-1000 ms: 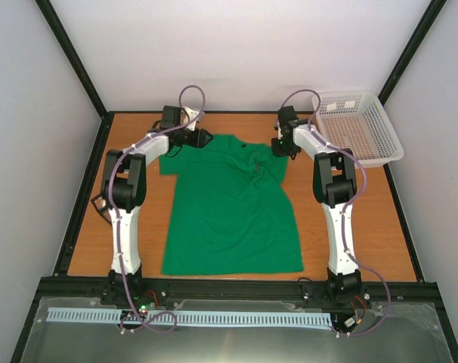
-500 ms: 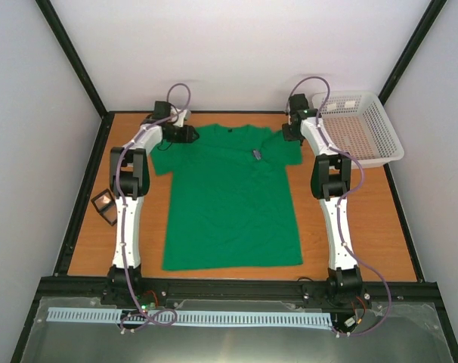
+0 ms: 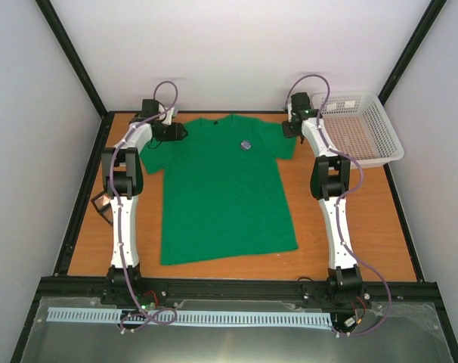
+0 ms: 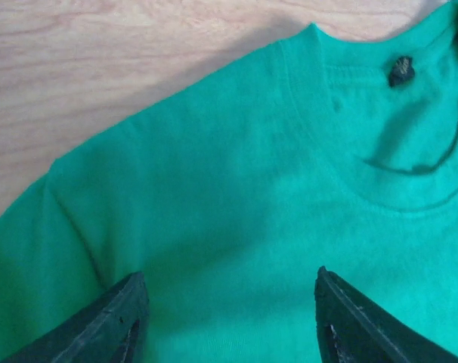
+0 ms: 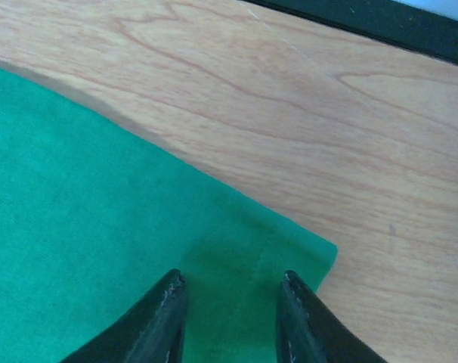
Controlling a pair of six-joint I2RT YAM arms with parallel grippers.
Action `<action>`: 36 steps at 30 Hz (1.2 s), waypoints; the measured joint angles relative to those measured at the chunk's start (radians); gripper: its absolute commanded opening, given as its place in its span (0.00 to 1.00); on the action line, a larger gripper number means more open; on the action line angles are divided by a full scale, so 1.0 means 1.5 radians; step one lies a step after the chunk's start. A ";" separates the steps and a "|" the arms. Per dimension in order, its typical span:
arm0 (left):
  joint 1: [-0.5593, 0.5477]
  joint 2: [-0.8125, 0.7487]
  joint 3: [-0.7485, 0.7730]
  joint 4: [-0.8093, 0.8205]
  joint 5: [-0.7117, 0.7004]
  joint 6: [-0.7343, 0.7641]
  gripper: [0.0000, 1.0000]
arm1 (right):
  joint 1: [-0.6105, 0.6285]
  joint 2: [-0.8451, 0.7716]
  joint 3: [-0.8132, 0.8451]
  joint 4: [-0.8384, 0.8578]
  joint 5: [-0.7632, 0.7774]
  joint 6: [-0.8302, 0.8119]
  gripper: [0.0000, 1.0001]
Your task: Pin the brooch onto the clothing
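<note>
The clothing (image 3: 225,204), a bright green T-shirt, lies spread flat on the wooden table with its collar toward the far edge. The brooch (image 3: 246,145), a small round bluish-grey badge, sits on the chest just right of the collar. My left gripper (image 3: 181,131) hovers open over the shirt's left shoulder; in the left wrist view its fingers (image 4: 127,321) stand wide over the cloth (image 4: 236,189), near the dark collar label (image 4: 400,70). My right gripper (image 3: 287,129) is open over the right sleeve; its fingertips (image 5: 167,302) straddle the sleeve corner (image 5: 289,249) without pinching it.
A white plastic basket (image 3: 380,147) stands at the back right, beside the right arm. A small black square-framed case (image 3: 103,206) lies at the table's left edge next to the left arm. Black frame rails border the table.
Both arms have stretched toward the far edge and drawn the shirt flat and farther back. The brooch now shows face up on the chest. The right jaws have parted.
</note>
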 measured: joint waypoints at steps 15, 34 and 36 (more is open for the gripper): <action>-0.078 -0.729 -0.530 0.229 0.010 -0.006 0.97 | 0.042 -0.542 -0.391 -0.082 -0.025 0.068 1.00; -0.082 -1.520 -0.800 0.301 -0.049 -0.010 1.00 | 0.051 -1.463 -0.788 -0.035 -0.159 0.207 1.00; -0.082 -1.537 -0.809 0.299 -0.059 -0.017 1.00 | 0.051 -1.484 -0.797 -0.040 -0.158 0.227 1.00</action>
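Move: The brooch is already on the clothing's chest, about 31 cm to the right of the left hand and 4 cm nearer the base, a couple of centimetres below the fingers. From the right hand it lies some 20 cm left and 6 cm back. The collar is roughly 17 cm right of the left hand and 5 cm ahead; the right sleeve's outer corner sits about 3 cm right of the right fingertips and 2 cm ahead, with the white basket some 28 cm to that hand's right, level with it. The clothing is left flat as both empty hands quit its top edge, lifting first, then sweeping back towards the bases, each about 50 cm back and 45 cm up, easing off at the end. The left fingers swing up nearly 90 degrees to point above level, the right about 50 degrees with its left side rolling up; both grippers spread fully, the right from nearly closed. ##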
